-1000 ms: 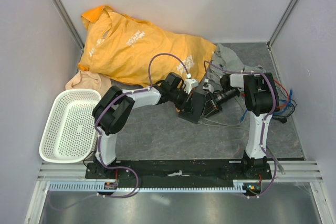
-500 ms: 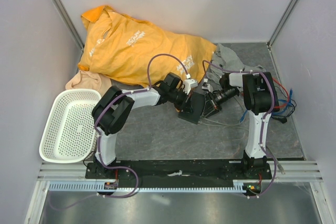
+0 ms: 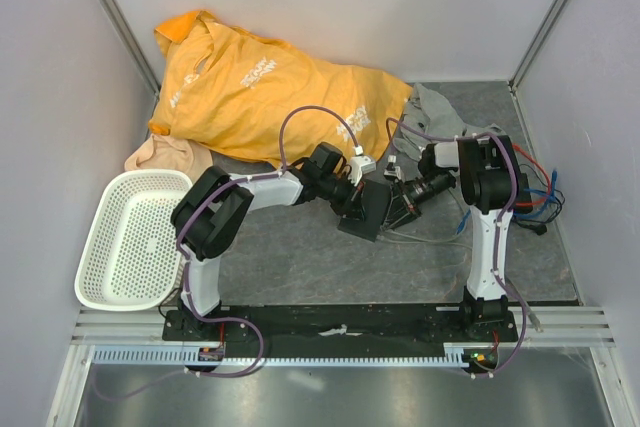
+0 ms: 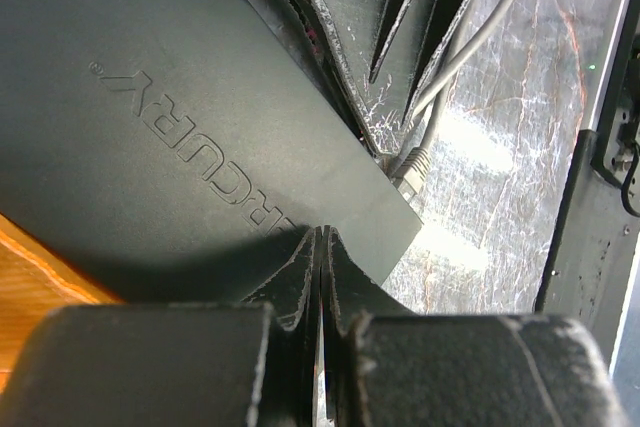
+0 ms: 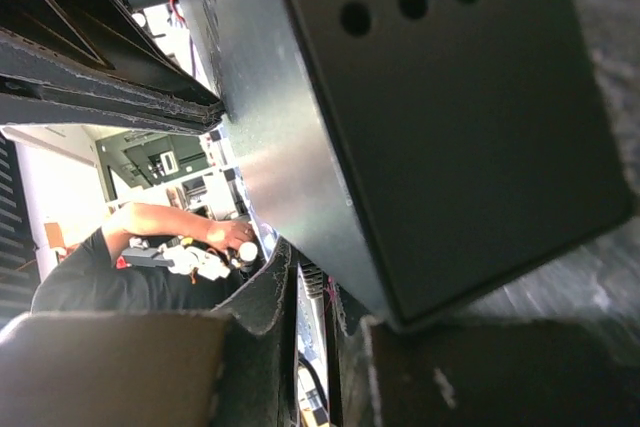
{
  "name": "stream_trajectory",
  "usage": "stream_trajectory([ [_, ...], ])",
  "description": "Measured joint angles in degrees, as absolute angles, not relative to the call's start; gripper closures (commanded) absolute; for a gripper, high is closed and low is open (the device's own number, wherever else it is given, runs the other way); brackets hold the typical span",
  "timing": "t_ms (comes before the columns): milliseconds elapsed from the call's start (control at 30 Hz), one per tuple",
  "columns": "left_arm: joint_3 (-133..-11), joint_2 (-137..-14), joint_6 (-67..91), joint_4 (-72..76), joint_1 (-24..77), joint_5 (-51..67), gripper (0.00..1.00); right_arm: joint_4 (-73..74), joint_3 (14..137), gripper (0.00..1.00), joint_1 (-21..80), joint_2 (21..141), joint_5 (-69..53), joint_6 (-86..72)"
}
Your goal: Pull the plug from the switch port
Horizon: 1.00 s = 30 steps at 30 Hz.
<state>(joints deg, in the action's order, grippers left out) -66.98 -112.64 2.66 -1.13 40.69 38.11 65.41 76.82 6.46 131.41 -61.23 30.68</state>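
The switch (image 3: 366,211) is a flat matte-black slab with raised lettering (image 4: 180,117), lying tilted mid-table between both arms. Its perforated underside (image 5: 470,117) shows at the upper right of the right wrist view. My left gripper (image 4: 322,232) is shut, and its tips press on the slab's near edge with nothing between them. A grey cable (image 4: 480,37) ends in the plug (image 4: 411,162), which sits at the slab's edge socket. My right gripper (image 3: 402,201) reaches in from the right. Its ribbed fingers (image 4: 390,37) come to a point at the plug, nearly closed (image 5: 315,267) around it.
A yellow shirt (image 3: 260,87) lies at the back, with a beige cloth (image 3: 165,155) to its left and a grey cloth (image 3: 435,107) to its right. A white mesh basket (image 3: 130,237) stands at the left. Loose coloured cables (image 3: 540,197) lie by the right wall.
Both grippers and the switch have shifted slightly to the left. Neither gripper's opening has changed.
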Motion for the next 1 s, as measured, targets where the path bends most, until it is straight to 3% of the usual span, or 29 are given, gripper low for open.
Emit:
stream_trajectory([
  [333,-67.0,-112.8,0.0,-1.3,41.0,39.3,0.99,67.0,76.2,0.99,6.5,130.1,-57.4,30.2],
  [633,-67.0,-112.8,-2.0,-1.5,41.3,39.8,0.98,78.5,80.2,0.99,6.2,133.8,-51.2,45.5],
  [1000,-66.8,-112.6,-3.9,-1.4,41.5,40.7,0.98,82.5,84.1,1.0,1.1,133.6,-44.8,49.5],
])
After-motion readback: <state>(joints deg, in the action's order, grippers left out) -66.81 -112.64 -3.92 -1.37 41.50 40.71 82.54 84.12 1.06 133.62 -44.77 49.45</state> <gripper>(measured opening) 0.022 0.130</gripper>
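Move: The plug is already between the right fingers. Its port in the switch's side is about 2 cm to their left and 1 cm ahead. From that hand the switch's middle lies roughly 5 cm left and 4 cm ahead, and a second grey plug, near the switch's back corner, about 1 cm left and 2 cm back. From the left fingertips, closed over the switch, the held plug is some 6 cm right, 3 cm back and 3 cm lower. Keep the right fingers shut on the plug and work it back and to the right by a few centimetres, turning the hand some 15 degrees counter-clockwise. Then draw it quickly right, away from the switch, easing forward again at the end, about 6.5 cm to the right in all. Keep the shut left fingertips on the switch to brace it, letting them drift back only about 1 cm. ##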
